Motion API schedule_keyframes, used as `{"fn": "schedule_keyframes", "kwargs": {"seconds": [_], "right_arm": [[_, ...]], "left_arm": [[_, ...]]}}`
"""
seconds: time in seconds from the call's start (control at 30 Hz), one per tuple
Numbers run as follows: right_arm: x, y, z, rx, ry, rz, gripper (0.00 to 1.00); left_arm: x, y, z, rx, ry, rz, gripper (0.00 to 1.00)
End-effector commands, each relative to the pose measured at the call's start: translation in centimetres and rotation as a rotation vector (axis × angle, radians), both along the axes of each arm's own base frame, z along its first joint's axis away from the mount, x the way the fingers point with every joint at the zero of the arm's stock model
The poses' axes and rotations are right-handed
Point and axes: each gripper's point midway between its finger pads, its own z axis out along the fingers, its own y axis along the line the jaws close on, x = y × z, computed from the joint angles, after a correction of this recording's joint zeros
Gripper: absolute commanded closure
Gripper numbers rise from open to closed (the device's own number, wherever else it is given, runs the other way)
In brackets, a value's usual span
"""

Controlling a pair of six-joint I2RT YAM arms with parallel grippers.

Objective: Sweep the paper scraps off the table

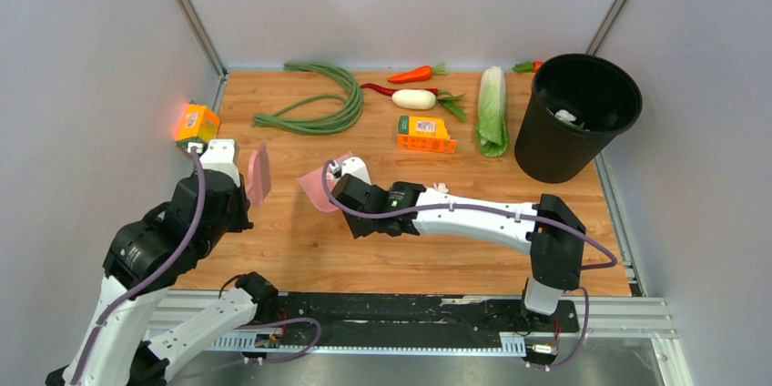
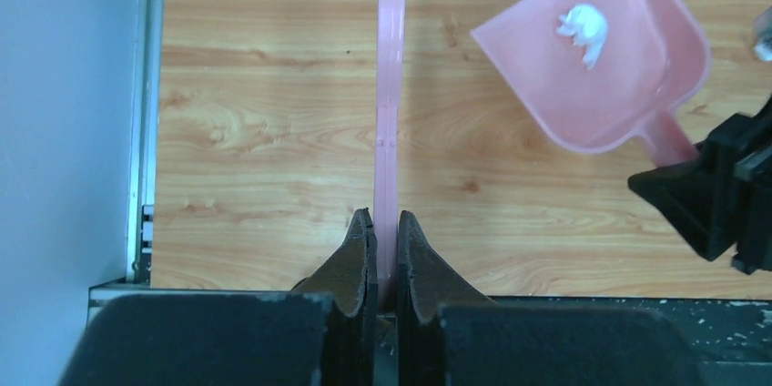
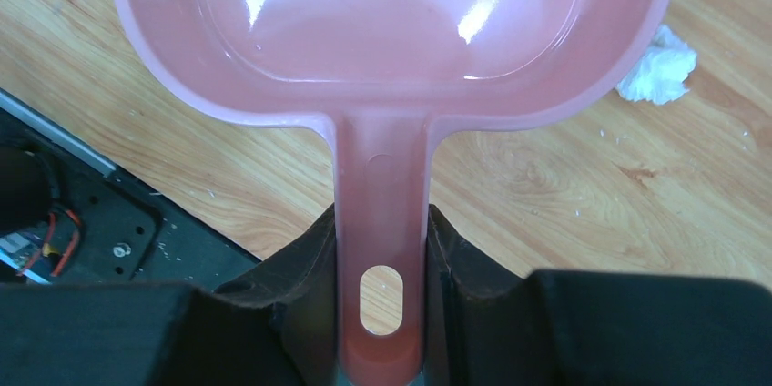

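Note:
My right gripper (image 3: 382, 227) is shut on the handle of a pink dustpan (image 3: 391, 31), held low over the table (image 1: 300, 249) at its middle (image 1: 319, 187). One white paper scrap (image 2: 583, 26) lies inside the pan near its mouth. Another paper scrap (image 3: 657, 67) rests on the wood just outside the pan's right rim. My left gripper (image 2: 384, 222) is shut on a thin pink sweeper blade (image 2: 390, 86), seen edge-on. The blade (image 1: 259, 175) stands left of the pan, apart from it.
A black bin (image 1: 578, 117) with white paper inside stands at the back right. Along the back lie green beans (image 1: 319, 108), a carrot (image 1: 411, 74), a white radish (image 1: 414, 99), a cabbage (image 1: 492, 111) and an orange box (image 1: 425, 134). Another orange box (image 1: 197, 122) sits at the left edge.

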Motion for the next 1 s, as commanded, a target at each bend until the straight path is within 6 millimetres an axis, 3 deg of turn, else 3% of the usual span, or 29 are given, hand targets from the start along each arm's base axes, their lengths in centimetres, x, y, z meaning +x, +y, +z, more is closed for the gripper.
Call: {"fn": "schedule_keyframes", "kwargs": {"seconds": [0.0,0.3,0.43,0.57,0.73,0.97], "right_arm": [[1.7,0.9,4.9,0.086,-0.086,-0.025,1.00],[5.3,1.0,9.1,0.127,-0.111,-0.010,1.00],[7.8,-0.5,9.6,0.145,-0.086,-0.024,1.00],[10.5,-2.3,11.5,0.111,-0.127,-0.034,1.00],[13.3,-4.8,11.3,0.015,-0.157,-0.041,1.00],[15.6,-7.2,10.8,0.023,-0.125,-0.100,1.00]], "left_arm": [[0.2,-0.1,-0.5,-0.011,-0.022,0.004,1.00],[1.4,-1.1,-3.5,-0.022,0.033,0.046,1.00],[2.0,-1.5,-4.4,-0.018,0.042,0.053,1.00],[2.5,-1.8,-5.2,-0.024,0.028,0.053,1.00],[3.0,-2.5,-5.8,-0.051,0.032,0.056,1.00],[3.1,-3.1,-6.6,-0.045,0.074,0.043,1.00]]}}
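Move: The loaded dustpan is in the right hand, and the black bin it is meant for stands about 46 cm to that hand's right and 16 cm ahead, its middle roughly level with the hand. About 10 cm below the hand, one scrap lies 10 cm right and 5 cm ahead, another 20 cm right and 7 cm ahead; the orange box stands some 17 cm right and 18 cm ahead. From the left hand, the bin is about 60 cm right, 19 cm ahead, 15 cm lower. The dustpan, still gripped by its handle in the right hand, is lifted about 10 cm and carried some 14 cm forward, first up and slightly left, then curving right towards the bin, its front tilting up a little. The left hand keeps hold of the brush and sinks about 7 cm, easing slightly forward and right, away from any scrap's reach. ##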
